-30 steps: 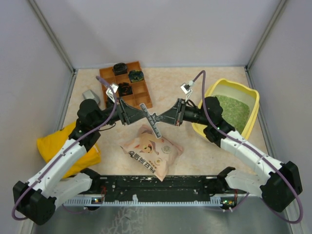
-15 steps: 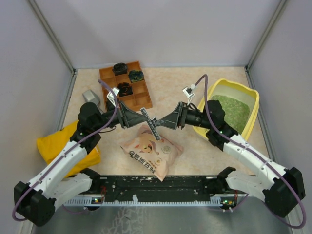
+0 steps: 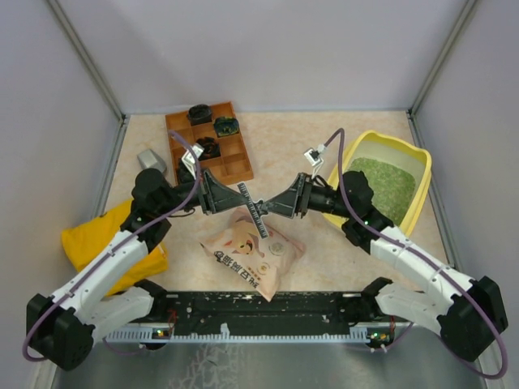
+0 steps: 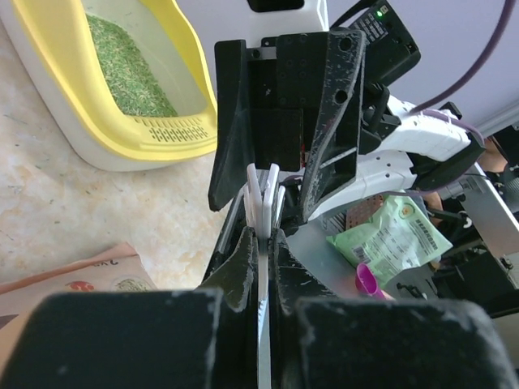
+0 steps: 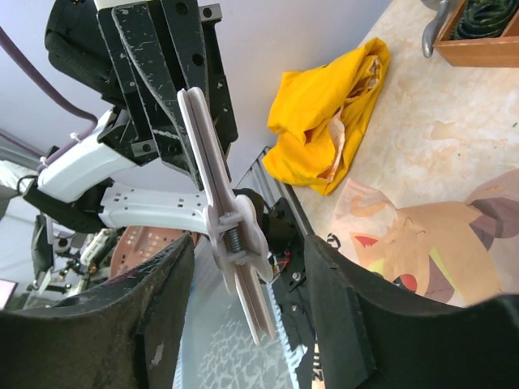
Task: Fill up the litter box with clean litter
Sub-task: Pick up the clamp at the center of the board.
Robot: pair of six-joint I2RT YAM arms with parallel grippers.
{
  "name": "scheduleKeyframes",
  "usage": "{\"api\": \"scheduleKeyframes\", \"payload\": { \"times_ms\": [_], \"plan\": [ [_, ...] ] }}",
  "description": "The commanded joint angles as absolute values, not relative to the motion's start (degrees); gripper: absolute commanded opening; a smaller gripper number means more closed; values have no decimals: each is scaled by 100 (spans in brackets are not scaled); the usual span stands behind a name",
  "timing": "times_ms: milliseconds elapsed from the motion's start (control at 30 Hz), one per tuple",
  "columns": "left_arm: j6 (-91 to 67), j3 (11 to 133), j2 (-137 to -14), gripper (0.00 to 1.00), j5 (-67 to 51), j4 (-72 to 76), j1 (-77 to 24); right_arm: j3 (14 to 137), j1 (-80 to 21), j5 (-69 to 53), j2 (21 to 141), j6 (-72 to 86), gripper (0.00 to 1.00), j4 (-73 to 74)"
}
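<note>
The yellow litter box [image 3: 381, 138] stands at the right, with green clean litter [image 3: 383, 183] inside; the left wrist view shows the box [image 4: 122, 144] and its litter [image 4: 130, 73] too. Above the table's middle, my left gripper [image 3: 241, 198] is shut on a long white bag clip [image 3: 253, 212]. In the left wrist view the clip [image 4: 262, 203] is pinched between the left gripper's [image 4: 261, 235] jaws. My right gripper [image 3: 273, 207] faces it, open. In the right wrist view its jaws [image 5: 247, 259] stand apart on either side of the clip [image 5: 212, 182] without touching it.
A pink printed pouch [image 3: 251, 255] lies flat under the two grippers. A yellow cloth bag [image 3: 101, 239] sits at the left. At the back left stands a brown wooden compartment tray [image 3: 236, 159], with a grey scoop [image 3: 152, 159] beside it.
The clip has changed hands: the left gripper closed on it and the right gripper, shut on it before, has opened. Both arms stay close together over the pouch.
</note>
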State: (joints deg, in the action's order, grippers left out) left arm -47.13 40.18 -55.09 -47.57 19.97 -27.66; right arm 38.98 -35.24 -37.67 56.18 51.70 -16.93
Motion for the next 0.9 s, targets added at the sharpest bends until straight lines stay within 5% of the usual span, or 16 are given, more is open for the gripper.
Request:
{"api": "scheduleKeyframes", "payload": {
  "times_ms": [0, 200, 267, 333, 600, 867],
  "plan": [
    [-4983, 3915, -5560, 0, -5047, 2603, -2777, 4000, -3586, -4051, 5803, 5349, 54, -2542],
    [-5138, 3848, -5599, 0, -5153, 2800, -2778, 3804, -3586, -4141, 5885, 5617, 37, -3060],
    [-5057, 3841, -5565, 0, -5091, 2732, -2777, 3724, -3586, -4083, 5826, 5673, 19, -3192],
    [-4801, 3872, -5527, 11, -5023, 2535, -2777, 3613, -3593, -4069, 5766, 5734, 0, -3418],
    [-2681, 4402, -5339, 52, -4881, 844, -2752, 3482, -3579, -4117, 5659, 5712, 0, -3378],
    [2632, 5132, -4459, 46, -4658, -2387, -2763, 3543, -3475, -3160, 4855, 4762, 0, -1595]
  ]
}}
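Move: The clamp, still pinched in the left fingers, has its middle about 2 cm to the left of the right hand point, level with it and between the open right fingertips. The litter bag lies almost straight beneath, some 27 cm down and 4 cm left; the litter box is about 35 cm right, 19 cm ahead and 23 cm below. From the left hand the clamp's middle is roughly 2 cm right and 1 cm back. Right fingers pinch the clamp's middle, then left fingers open and withdraw left some 3 cm, turning 30 degrees. ##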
